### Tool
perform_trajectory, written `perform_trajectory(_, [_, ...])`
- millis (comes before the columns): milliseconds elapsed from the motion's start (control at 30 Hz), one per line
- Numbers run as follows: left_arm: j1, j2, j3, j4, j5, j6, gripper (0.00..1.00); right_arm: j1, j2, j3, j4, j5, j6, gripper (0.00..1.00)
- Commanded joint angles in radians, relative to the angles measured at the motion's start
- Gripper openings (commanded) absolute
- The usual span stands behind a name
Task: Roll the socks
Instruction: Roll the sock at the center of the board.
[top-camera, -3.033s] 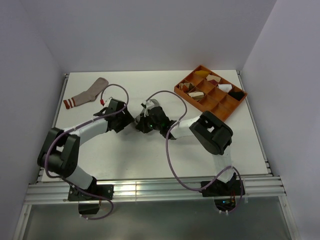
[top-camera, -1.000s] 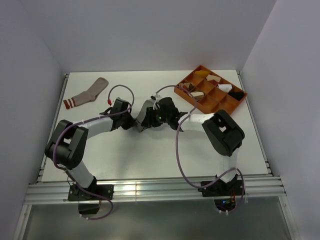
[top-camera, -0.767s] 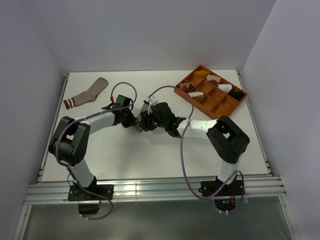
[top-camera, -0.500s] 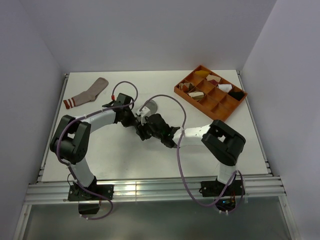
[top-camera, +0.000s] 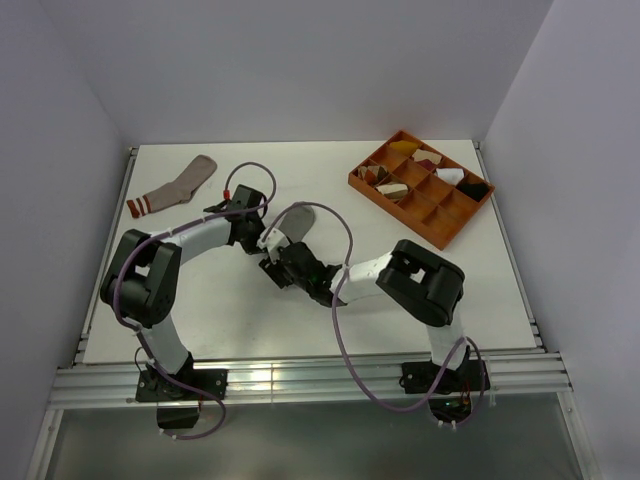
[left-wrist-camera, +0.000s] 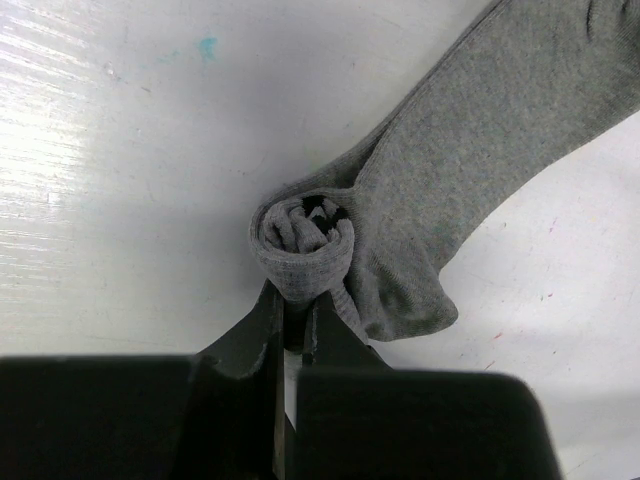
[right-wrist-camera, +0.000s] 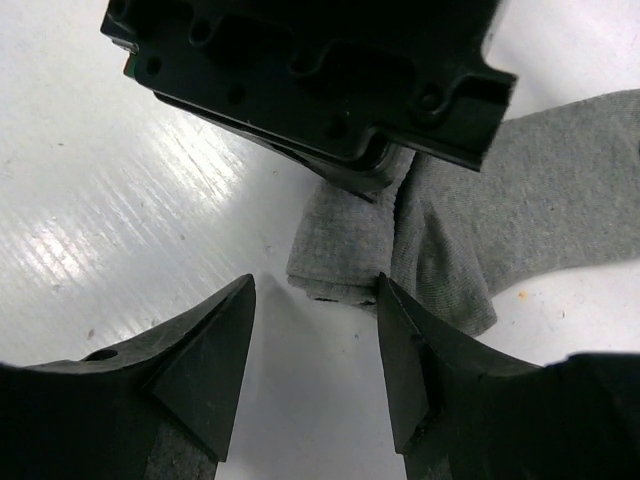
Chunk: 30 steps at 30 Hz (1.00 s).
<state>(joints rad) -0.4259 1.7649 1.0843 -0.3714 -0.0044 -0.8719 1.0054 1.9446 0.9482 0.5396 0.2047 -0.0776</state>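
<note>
The grey sock (top-camera: 298, 217) lies mid-table, its cuff end wound into a small roll (left-wrist-camera: 303, 240) and the rest stretching away (left-wrist-camera: 480, 140). My left gripper (left-wrist-camera: 294, 312) is shut on the near side of that roll; in the top view the left gripper (top-camera: 260, 238) sits at the sock's left end. My right gripper (right-wrist-camera: 315, 298) is open, and the roll (right-wrist-camera: 345, 245) lies just beyond its fingertips, with the right one close against the cloth. It comes in from the near side (top-camera: 275, 264). The pinkish-tan sock (top-camera: 176, 186) lies flat at the far left.
An orange divided tray (top-camera: 447, 224) with small cloth bundles stands at the back right. The left gripper's black body (right-wrist-camera: 300, 70) fills the top of the right wrist view, close above the roll. Grey walls close in the table on three sides.
The right gripper has opened and turned nearly in place by the grey sock, baring the sock. The left gripper has shut on the roll, hardly moving.
</note>
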Motion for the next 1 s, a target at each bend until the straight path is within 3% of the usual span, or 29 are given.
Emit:
perform_trajectory(0, [0.003,0.030,0.005,-0.101,-0.005,0.039,0.00,0.015,0.014,0.046,0.059,0.053,-0.039,0.59])
perform_trajectory(233, [0.003,0.034,-0.001,-0.092,0.027,0.037,0.00,0.045,0.083,0.089,0.042,0.136,-0.063,0.56])
perform_trajectory(433, [0.003,0.027,-0.011,-0.077,0.052,0.030,0.00,0.059,0.122,0.121,0.023,0.202,-0.053,0.47])
perform_trajectory(533, [0.003,0.024,-0.014,-0.067,0.066,0.027,0.00,0.062,0.125,0.127,0.013,0.234,-0.038,0.33])
perform_trajectory(567, [0.003,0.022,-0.017,-0.066,0.073,0.027,0.00,0.062,0.125,0.126,0.011,0.233,-0.034,0.23])
perform_trajectory(667, [0.003,0.008,-0.027,-0.054,0.070,0.021,0.00,0.061,0.116,0.115,-0.006,0.207,-0.010,0.07])
perform_trajectory(733, [0.006,-0.008,-0.035,-0.037,0.066,0.008,0.01,0.053,0.103,0.110,-0.035,0.177,0.030,0.00])
perform_trajectory(833, [0.016,-0.031,-0.057,-0.008,0.063,-0.009,0.08,0.023,0.085,0.100,-0.066,0.087,0.076,0.00])
perform_trajectory(967, [0.042,-0.061,-0.076,0.017,0.069,-0.015,0.32,-0.031,0.071,0.112,-0.130,-0.066,0.168,0.00])
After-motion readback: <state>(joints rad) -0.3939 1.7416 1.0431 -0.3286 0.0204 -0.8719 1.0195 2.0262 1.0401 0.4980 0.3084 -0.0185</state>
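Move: From the right hand, open beside the rolled cuff end of the grey sock, the roll lies about 3 cm ahead, 1 cm to the left and 1 cm below. The flat rest of that sock runs out some 9 cm ahead and 6 cm to the right, about 2 cm below. The closed left gripper already pinches the roll, whose middle is about 1 cm to the right of the left hand and level with it front to back and in height. Ease the right gripper about 2 cm forward and down, slightly left, towards the near end of the sock roll, then shut its fingers fully to pinch the grey fabric there. Hold the roll with the left gripper all the while; once the right has closed, begin parting the left fingers, to about a quarter open, letting that hand drift just under 1 cm left. ##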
